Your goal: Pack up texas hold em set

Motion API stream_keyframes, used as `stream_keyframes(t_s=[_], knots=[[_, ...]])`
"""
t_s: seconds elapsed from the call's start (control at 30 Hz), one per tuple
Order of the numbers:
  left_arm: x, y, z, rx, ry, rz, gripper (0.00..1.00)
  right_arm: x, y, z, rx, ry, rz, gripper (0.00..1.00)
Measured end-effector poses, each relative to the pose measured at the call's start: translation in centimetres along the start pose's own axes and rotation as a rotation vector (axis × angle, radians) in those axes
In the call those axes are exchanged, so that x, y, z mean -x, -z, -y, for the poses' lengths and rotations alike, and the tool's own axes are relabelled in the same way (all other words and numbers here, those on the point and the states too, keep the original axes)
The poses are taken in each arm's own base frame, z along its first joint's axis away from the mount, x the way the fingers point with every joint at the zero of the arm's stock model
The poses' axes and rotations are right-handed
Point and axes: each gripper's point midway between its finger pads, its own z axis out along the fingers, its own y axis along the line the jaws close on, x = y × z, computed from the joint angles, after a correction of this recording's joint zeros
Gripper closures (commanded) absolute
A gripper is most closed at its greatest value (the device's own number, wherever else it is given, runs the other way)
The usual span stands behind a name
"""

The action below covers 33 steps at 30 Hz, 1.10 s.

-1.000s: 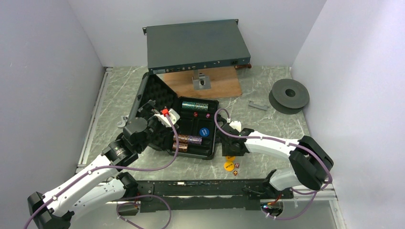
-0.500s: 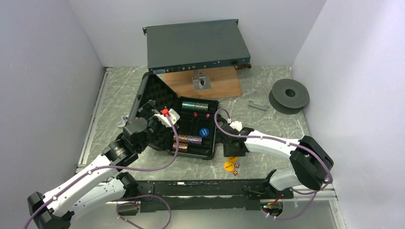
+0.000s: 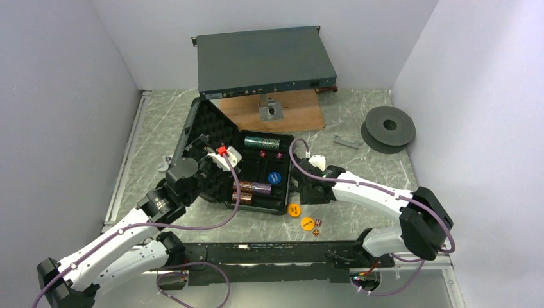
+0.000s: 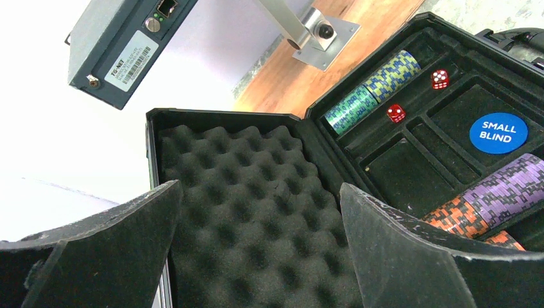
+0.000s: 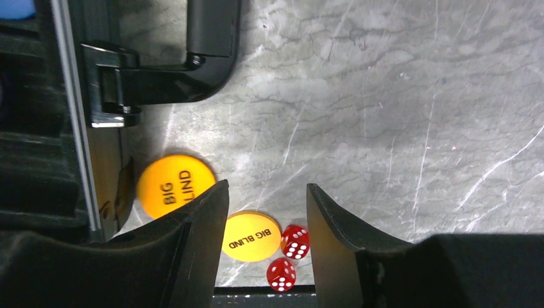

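The black case (image 3: 285, 192) lies open, its foam lid (image 4: 256, 212) tipped back to the left. Its tray holds a green-and-blue chip stack (image 4: 372, 90), a purple-and-orange stack (image 4: 494, 199), a blue "small blind" disc (image 4: 498, 133) and two red dice (image 4: 396, 113). My left gripper (image 4: 260, 189) hovers open over the lid foam, holding nothing. My right gripper (image 5: 266, 189) is open above the table, right of the case handle (image 5: 192, 64). Two orange "big blind" discs (image 5: 173, 185) (image 5: 251, 236) and two red dice (image 5: 296, 241) lie loose below it, one disc beside the case's front corner (image 3: 294, 209).
A large grey-blue rack unit (image 3: 263, 61) stands at the back over a wooden board (image 3: 295, 119) with a metal bracket (image 3: 271, 109). A dark spool (image 3: 388, 128) and a small grey piece (image 3: 346, 142) lie at the right. The table's dark front rail (image 3: 276, 253) runs just in front of the loose dice.
My right gripper has risen a little. An orange disc it covered now lies in the open, a little further left. The left arm has not moved.
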Motion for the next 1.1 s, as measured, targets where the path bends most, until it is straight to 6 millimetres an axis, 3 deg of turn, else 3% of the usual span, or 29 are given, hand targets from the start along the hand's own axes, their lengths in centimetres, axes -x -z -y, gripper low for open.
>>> stream_keyframes(t_s=[0.2, 0.4, 0.7, 0.9, 1.1], knots=[[0.0, 0.0, 0.0, 0.000, 0.000, -0.001, 0.00, 1.4, 1.0, -0.8, 0.020, 0.001, 0.028, 0.46], [0.0, 0.0, 0.0, 0.000, 0.000, -0.001, 0.00, 1.4, 1.2, -1.2, 0.044, 0.014, 0.017, 0.26], [0.0, 0.0, 0.1, -0.005, 0.000, 0.002, 0.00, -2.3, 0.0, -2.5, 0.145, 0.099, -0.094, 0.23], [0.0, 0.0, 0.1, -0.006, -0.001, 0.003, 0.00, -3.7, -1.4, -4.1, 0.162, 0.172, -0.131, 0.22], [0.0, 0.0, 0.1, -0.007, 0.000, 0.003, 0.00, -4.2, -1.8, -4.2, 0.146, 0.209, -0.154, 0.22]])
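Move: The loose BIG BLIND button lies about 6 cm to the left of my right hand, 1 cm back and 4 cm below it. The case's right wall is some 3 cm beyond the button, 9 cm to my left and about 1 cm back. The second BIG BLIND button sits 6 cm back and 1 cm left; one die is 5 cm back, 2 cm right. From my left hand, the loose button is roughly 31 cm right, 10 cm back and 26 cm down. My empty right hand carries on up and forward a couple of centimetres, then opens from half to about three quarters. It swings back, left and down some 5 cm to the loose button beside the case, turning about 15 degrees counter-clockwise and tipping the fingers nearer vertical. The tips end low around the button, the left one at its edge, without closing. ##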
